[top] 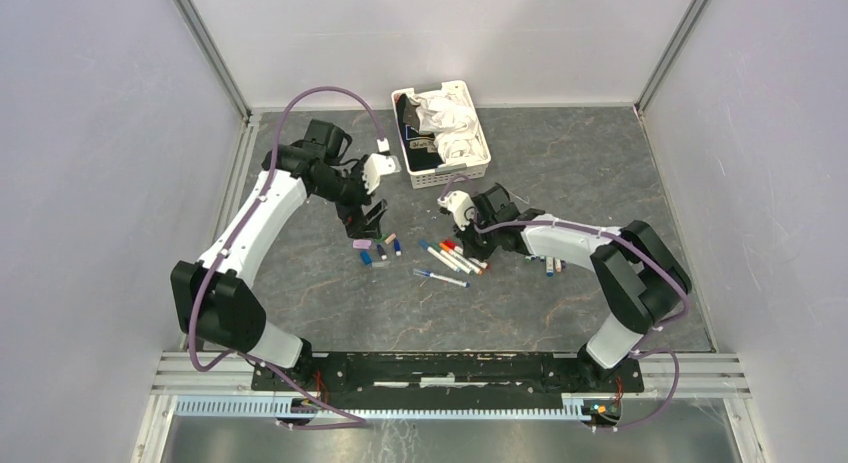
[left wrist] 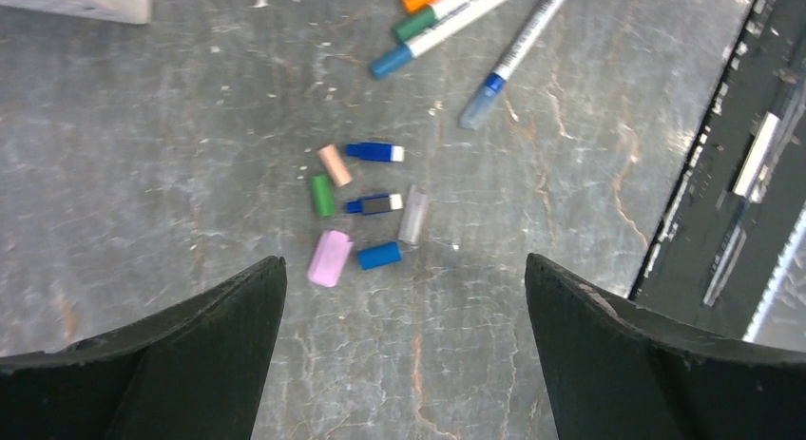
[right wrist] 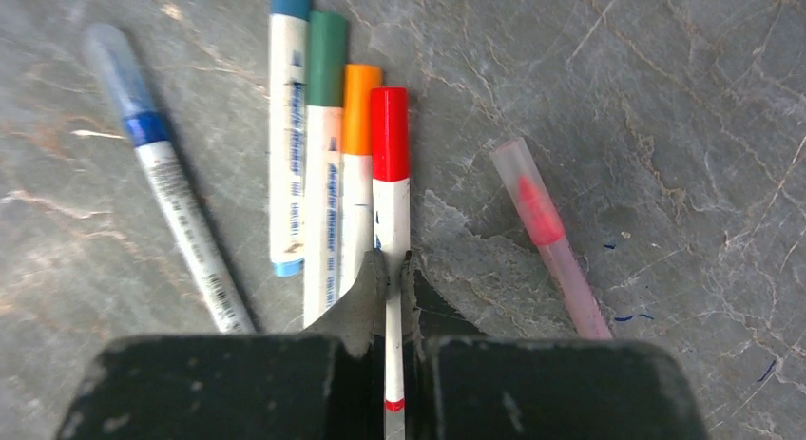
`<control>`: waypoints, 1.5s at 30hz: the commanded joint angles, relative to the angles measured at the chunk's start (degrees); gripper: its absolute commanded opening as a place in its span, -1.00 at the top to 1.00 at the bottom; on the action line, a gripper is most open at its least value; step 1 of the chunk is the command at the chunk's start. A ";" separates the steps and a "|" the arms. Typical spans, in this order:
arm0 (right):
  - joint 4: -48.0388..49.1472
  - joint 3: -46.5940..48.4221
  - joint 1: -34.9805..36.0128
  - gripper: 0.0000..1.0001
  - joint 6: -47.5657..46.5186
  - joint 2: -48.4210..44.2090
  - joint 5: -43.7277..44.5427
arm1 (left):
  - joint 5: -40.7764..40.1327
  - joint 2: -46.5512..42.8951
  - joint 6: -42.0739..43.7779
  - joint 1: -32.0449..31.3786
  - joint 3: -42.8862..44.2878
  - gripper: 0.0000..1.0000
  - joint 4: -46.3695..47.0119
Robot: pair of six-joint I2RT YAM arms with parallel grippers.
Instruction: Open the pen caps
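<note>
Several loose pen caps [left wrist: 378, 256] lie in a small cluster: pink, blue, green, peach and clear ones. My left gripper [left wrist: 404, 264] hangs open well above them with nothing between its fingers [left wrist: 190, 354]. In the top view the left gripper [top: 372, 219] is over the caps [top: 378, 249]. My right gripper [right wrist: 393, 267] is shut on the white barrel of the red-capped pen [right wrist: 389, 134], which lies on the table beside orange [right wrist: 361, 107], green [right wrist: 326, 69] and blue-capped pens. In the top view the right gripper [top: 470, 243] sits at that row of pens [top: 450, 255].
A blue pen with a clear cap [right wrist: 143, 126] lies left of the row, a red pen under a translucent cap [right wrist: 542, 212] to its right. More pens [top: 550, 266] lie by the right forearm. A white slotted basket [top: 478, 165] stands at the back.
</note>
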 commanded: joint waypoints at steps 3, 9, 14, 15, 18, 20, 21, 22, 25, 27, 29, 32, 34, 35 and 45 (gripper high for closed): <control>-2.52 8.01 -0.56 1.00 2.38 -7.58 -9.80 | 9.83 -3.49 11.69 -0.63 -2.56 -1.00 -3.08; -1.80 10.75 -0.55 1.00 5.83 -7.78 -27.44 | 10.22 -2.70 15.04 -4.31 -2.95 -0.99 -2.57; -1.03 11.89 -0.20 1.00 7.23 -4.40 -40.26 | 8.21 -2.94 15.50 -8.24 -5.16 -0.97 0.78; -0.96 12.12 -0.14 1.00 7.23 -4.09 -41.64 | 7.37 -3.29 15.49 -8.96 -5.71 -0.95 1.41; -0.78 12.90 -0.18 1.00 7.73 -2.91 -44.60 | 4.74 -4.02 16.38 -10.89 -7.35 -0.85 3.19; -0.79 13.55 -0.15 1.00 8.25 -2.00 -45.43 | 3.88 -3.89 16.73 -11.89 -7.60 -0.75 3.23; -0.78 13.91 -0.14 1.00 8.59 -1.40 -45.85 | 3.72 -3.82 16.77 -12.25 -7.65 -0.66 3.21; -0.63 14.21 -0.14 1.00 8.95 -1.02 -46.05 | 3.67 -3.89 16.82 -12.64 -7.83 -0.59 3.21; 0.54 14.72 -0.16 1.00 9.95 -0.02 -47.11 | 2.75 -4.10 17.58 -13.73 -8.66 -0.33 3.19; 0.89 15.02 -0.15 1.00 11.97 0.40 -47.80 | 1.97 -4.12 17.97 -14.22 -9.01 -0.17 3.23; 1.01 15.50 -0.18 1.00 12.60 1.02 -48.75 | 1.30 -4.22 18.36 -14.60 -9.26 -0.05 3.27; 1.26 15.92 -0.20 1.00 13.40 1.72 -49.91 | -0.55 -4.20 19.13 -15.35 -9.80 0.23 3.37; 1.82 15.85 -0.15 1.00 13.94 1.81 -50.26 | -1.79 -4.22 19.51 -15.93 -10.16 0.48 3.41; 2.32 15.66 -0.14 1.00 14.58 1.89 -50.55 | -2.27 -4.26 19.72 -16.20 -10.33 0.67 3.40; 10.02 12.91 0.63 0.37 20.55 5.17 -51.72 | -2.31 -4.39 18.90 -16.65 -9.46 0.96 4.15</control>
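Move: My right hand is already shut on the red-capped pen's white barrel at the table, its cap about 4 cm left and 2 cm ahead; my open left gripper hangs some 21 cm left, level fore-and-aft, about 17 cm higher. The orange-capped pen lies 1 cm back and 1 cm left, the blue-capped pen 6 cm left, the pink pen 4 cm ahead and 4 cm right. From my left hand, the red cap is about 17 cm right, 2 cm ahead, 17 cm below; the loose caps lie almost straight below. I lift the red-capped pen with my right hand about 13 cm up and 11 cm left, drawing it back some 6 cm as the fingers swing up to point towards my left hand. My left hand comes back about 6 cm, right and down to meet it, turning clockwise nearly 30 degrees, and closes on the red cap; then my right fingers part a little around the barrel. ##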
